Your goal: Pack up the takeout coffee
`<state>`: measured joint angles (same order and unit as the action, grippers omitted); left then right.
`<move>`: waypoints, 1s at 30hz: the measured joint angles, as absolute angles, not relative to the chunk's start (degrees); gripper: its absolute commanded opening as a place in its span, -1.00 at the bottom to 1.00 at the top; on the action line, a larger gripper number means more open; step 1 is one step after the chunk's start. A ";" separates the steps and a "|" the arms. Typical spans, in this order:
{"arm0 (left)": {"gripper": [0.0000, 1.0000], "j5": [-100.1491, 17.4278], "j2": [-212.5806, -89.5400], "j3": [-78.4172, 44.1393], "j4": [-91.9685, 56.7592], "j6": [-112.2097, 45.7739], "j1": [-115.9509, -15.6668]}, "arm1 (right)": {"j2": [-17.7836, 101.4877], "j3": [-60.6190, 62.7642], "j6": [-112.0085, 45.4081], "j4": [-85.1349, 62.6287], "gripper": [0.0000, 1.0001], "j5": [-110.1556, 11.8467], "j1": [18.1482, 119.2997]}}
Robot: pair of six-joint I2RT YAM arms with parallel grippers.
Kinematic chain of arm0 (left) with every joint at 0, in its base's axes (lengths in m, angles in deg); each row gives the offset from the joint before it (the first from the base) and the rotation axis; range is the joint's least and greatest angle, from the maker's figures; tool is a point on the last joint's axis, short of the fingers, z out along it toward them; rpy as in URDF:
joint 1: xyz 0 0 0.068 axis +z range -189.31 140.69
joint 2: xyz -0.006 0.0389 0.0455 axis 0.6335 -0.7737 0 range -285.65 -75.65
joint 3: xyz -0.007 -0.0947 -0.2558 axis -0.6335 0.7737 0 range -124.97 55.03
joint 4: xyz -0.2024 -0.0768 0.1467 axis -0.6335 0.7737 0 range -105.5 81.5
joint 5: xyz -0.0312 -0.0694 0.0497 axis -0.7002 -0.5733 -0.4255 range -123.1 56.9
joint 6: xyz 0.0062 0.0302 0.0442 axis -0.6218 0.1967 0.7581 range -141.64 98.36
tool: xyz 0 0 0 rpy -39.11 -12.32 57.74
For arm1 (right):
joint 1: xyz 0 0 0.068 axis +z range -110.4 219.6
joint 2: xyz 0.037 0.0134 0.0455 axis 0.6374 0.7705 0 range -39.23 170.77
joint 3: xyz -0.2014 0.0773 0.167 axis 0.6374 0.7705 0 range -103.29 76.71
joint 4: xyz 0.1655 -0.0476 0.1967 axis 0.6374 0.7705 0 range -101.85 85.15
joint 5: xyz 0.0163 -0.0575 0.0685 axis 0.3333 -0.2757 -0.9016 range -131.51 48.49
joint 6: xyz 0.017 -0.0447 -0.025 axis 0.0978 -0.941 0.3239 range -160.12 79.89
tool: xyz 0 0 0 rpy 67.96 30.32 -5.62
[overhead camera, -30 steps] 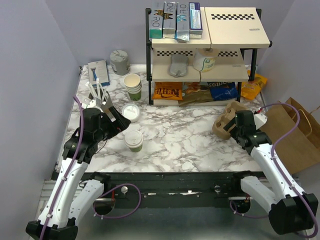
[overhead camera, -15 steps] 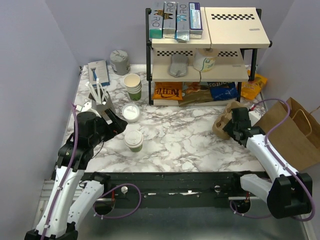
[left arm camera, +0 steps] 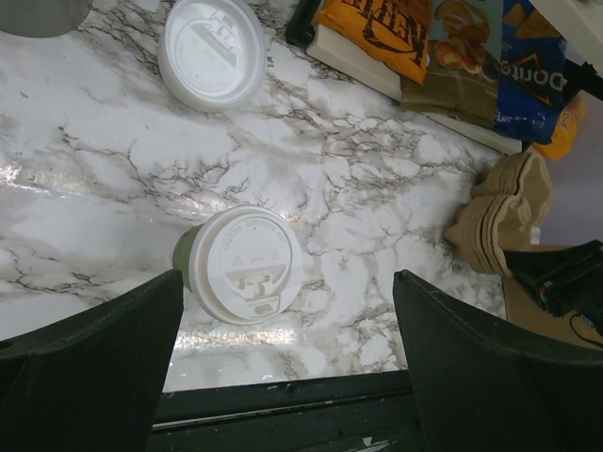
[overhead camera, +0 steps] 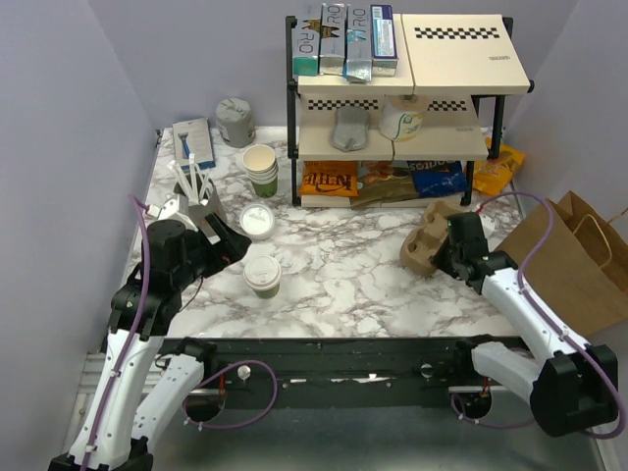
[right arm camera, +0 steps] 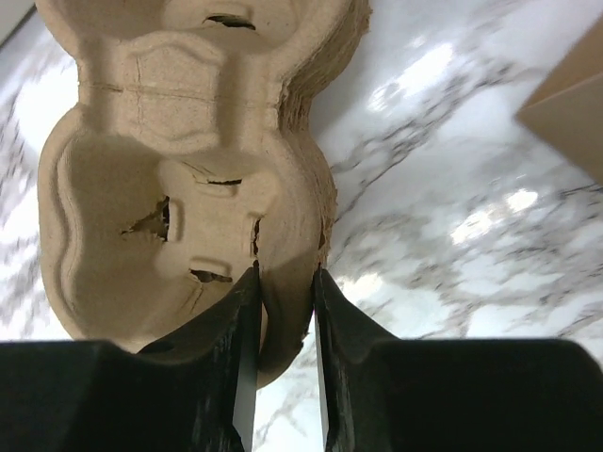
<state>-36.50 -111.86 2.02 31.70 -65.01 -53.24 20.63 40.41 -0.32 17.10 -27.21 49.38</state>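
The takeout coffee (overhead camera: pixel 262 276) (left arm camera: pixel 247 266), a green-banded paper cup under a white lid, stands upright on the marble table near the front left. My left gripper (overhead camera: pixel 227 245) (left arm camera: pixel 287 279) hangs open just above and left of it, touching nothing. At the right lies a stack of brown pulp cup carriers (overhead camera: pixel 422 242) (right arm camera: pixel 179 141). My right gripper (overhead camera: pixel 441 257) (right arm camera: pixel 285 279) is shut on the near rim of that stack, one finger inside a cup well and one outside.
A loose white lid (overhead camera: pixel 259 220) lies behind the coffee. Stacked lidless cups (overhead camera: pixel 261 167) and a grey holder of white sticks (overhead camera: pixel 196 192) stand at the left. A shelf rack (overhead camera: pixel 402 147) with snack bags fills the back. A brown paper bag (overhead camera: pixel 574 260) stands open at the right edge.
My right gripper closed onto the carrier stack's rim, and the stack shifted left with it. The left arm drew back slightly and stayed open.
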 measured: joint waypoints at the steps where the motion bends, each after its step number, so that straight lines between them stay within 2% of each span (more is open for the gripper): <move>1: 0.98 -37.42 -111.86 2.02 31.46 -64.64 -53.24 | 19.97 40.50 -0.59 17.69 -0.42 -27.75 51.04; 9: 0.98 -45.31 -111.93 3.59 27.57 -62.98 -53.44 | 15.23 41.09 -0.50 23.13 -0.42 -32.87 69.36; 13: 0.98 -48.76 -113.85 5.95 23.79 -63.57 -57.13 | 15.77 41.16 0.40 25.25 -0.20 -33.02 78.75; 14: 0.98 -48.52 -114.99 6.32 22.89 -64.05 -59.60 | 16.12 40.96 0.57 25.36 -0.08 -32.80 81.11; 16: 0.98 -46.81 -117.41 6.37 21.43 -65.01 -65.42 | 17.30 40.24 0.83 25.73 -0.03 -32.74 84.46; 17: 0.98 -45.63 -118.79 6.34 20.49 -65.69 -68.52 | 18.00 40.02 0.92 25.91 0.02 -32.83 85.64; 19: 0.98 -44.10 -122.02 6.26 19.02 -67.02 -73.72 | 19.05 39.60 1.01 26.41 0.25 -32.80 86.86; 24: 0.98 -39.54 -131.82 4.81 16.92 -70.00 -81.55 | 15.56 38.91 2.08 27.92 0.50 -32.50 86.91; 27: 0.98 -38.44 -135.99 3.46 14.72 -71.42 -83.73 | 10.75 37.99 3.48 28.12 0.59 -31.38 86.91; 30: 0.98 -37.77 -140.45 0.88 12.16 -72.64 -84.87 | 9.00 37.31 4.88 28.12 0.51 -28.83 86.43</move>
<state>-37.77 -140.45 0.88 12.16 -72.64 -84.87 9.00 37.31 4.88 28.12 -28.83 86.43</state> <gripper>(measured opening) 0.988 0.791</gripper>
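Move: The right hand already grips the cup tray by the rim of its near cup well, on the right; the tray's middle is about 7 cm ahead and 3 cm left of it. The clear spot it is bound for is some 17 cm left and 4 cm back. The lidded coffee cup stands about 47 cm left and 6 cm back, the paper bag roughly 28 cm right, 3 cm ahead. From the open left hand the tray is about 46 cm right, 13 cm ahead and 19 cm lower; the cup is almost directly beneath, 2 cm ahead and 2 cm right. Keeping its pinch on the tray's rim, the right hand sweeps it left and back close to the table, about 14 cm left and 10 cm back, turning some 40 degrees counter-clockwise; then the fingers open, let go, and lift about 5 cm. Meanwhile the wide-open left hand swings some 18 cm right towards the tray, sinking about 5 cm and turning clockwise. ##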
